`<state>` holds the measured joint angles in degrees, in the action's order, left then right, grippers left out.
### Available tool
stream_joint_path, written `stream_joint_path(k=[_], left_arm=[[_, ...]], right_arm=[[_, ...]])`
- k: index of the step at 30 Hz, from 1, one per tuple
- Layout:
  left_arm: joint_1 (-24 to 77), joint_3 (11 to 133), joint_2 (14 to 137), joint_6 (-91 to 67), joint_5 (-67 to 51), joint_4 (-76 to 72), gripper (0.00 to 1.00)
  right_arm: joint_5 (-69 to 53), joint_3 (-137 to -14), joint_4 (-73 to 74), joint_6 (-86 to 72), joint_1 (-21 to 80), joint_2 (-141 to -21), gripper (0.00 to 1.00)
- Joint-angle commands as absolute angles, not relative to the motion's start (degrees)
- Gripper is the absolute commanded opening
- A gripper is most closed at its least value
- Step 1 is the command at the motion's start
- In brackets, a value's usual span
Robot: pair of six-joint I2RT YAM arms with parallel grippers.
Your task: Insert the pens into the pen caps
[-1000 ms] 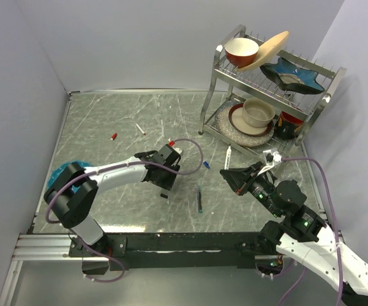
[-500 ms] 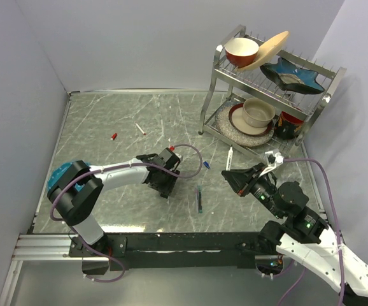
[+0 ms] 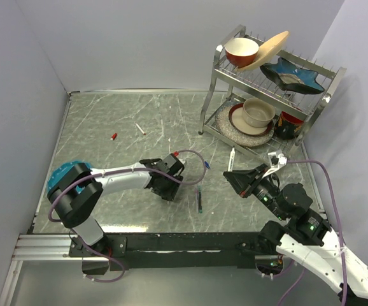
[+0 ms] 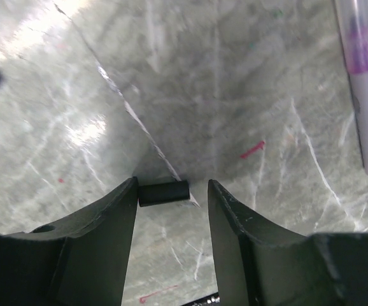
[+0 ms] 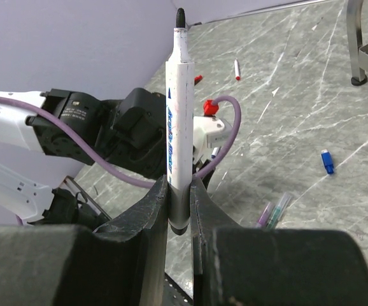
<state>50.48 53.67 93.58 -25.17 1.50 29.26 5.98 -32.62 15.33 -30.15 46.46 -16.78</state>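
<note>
My left gripper point(image 3: 169, 190) point(image 4: 171, 185) is open and low over the table. A short black pen cap point(image 4: 163, 192) lies between its fingers, touching the left one. My right gripper point(image 3: 230, 174) point(image 5: 179, 182) is shut on a white pen point(image 3: 231, 158) point(image 5: 177, 121) with a black tip pointing away from the jaws. A purple pen and a teal pen point(image 3: 199, 199) point(image 5: 273, 212) lie side by side near the front. A blue cap point(image 3: 206, 164) point(image 5: 326, 161) lies mid-table. Far left lie a red cap point(image 3: 114, 136) and a red-tipped white pen point(image 3: 140, 129).
A metal dish rack point(image 3: 217, 76) with bowls and plates stands at the back right. Walls close off the table's left and back. The left arm's purple cable point(image 3: 190, 156) loops above its wrist.
My left gripper has moved toward the near side and now straddles the black cap. The right gripper, still holding the pen, has shifted slightly to the right.
</note>
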Motion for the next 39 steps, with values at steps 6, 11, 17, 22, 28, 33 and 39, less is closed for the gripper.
stream_joint_path(k=[6, 11, 17, 22, 28, 33, 39], left_arm=[[53.61, 53.26, 95.71, -28.12, -0.35, 36.03, 0.49], [54.58, 53.0, 95.62, -29.09, -0.18, 36.12, 0.46], [55.02, 53.0, 97.38, -30.32, 2.09, 35.16, 0.42], [54.93, 55.28, 100.97, -30.76, 5.53, 35.06, 0.42], [55.02, 58.8, 105.2, -31.46, 8.88, 36.3, 0.37], [55.02, 59.68, 108.1, -32.17, 10.55, 36.91, 0.34], [55.2, 60.38, 110.21, -32.35, 9.94, 35.51, 0.31]], right_arm=[[5.98, -35.42, 15.56, -30.58, 46.32, -14.94, 0.0], [5.8, -35.33, 15.64, -31.02, 46.32, -14.68, 0.0], [5.63, -35.33, 15.56, -31.29, 46.32, -14.59, 0.0], [5.8, -34.89, 15.82, -31.64, 46.32, -14.15, 0.0], [5.8, -35.6, 16.61, -31.55, 46.32, -13.8, 0.0], [6.15, -35.69, 17.58, -31.55, 46.32, -13.19, 0.0], [5.98, -33.85, 17.49, -32.43, 46.32, -11.43, 0.0]])
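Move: The black pen cap lies almost between the left gripper's open fingertips, near the left finger: about 1 cm back of the hand point, 1 cm to its left and 1 cm below. From that gripper, the purple pen lies roughly 9 cm to the right and 3 cm ahead, with the teal pen just beyond at some 10 cm right and 1 cm ahead. From the right gripper, the black cap is about 18 cm left, 2 cm ahead and 27 cm below. Draw the left gripper back about 2 cm over the black cap, then ease slightly forward and sink about 1 cm, rolling the wrist some 10 degrees so its left side rises. Narrow the half-open fingers to about a third as you go, until the tips stand close on both sides of the cap. Keep the white pen gripped in the right hand, tip outward. ##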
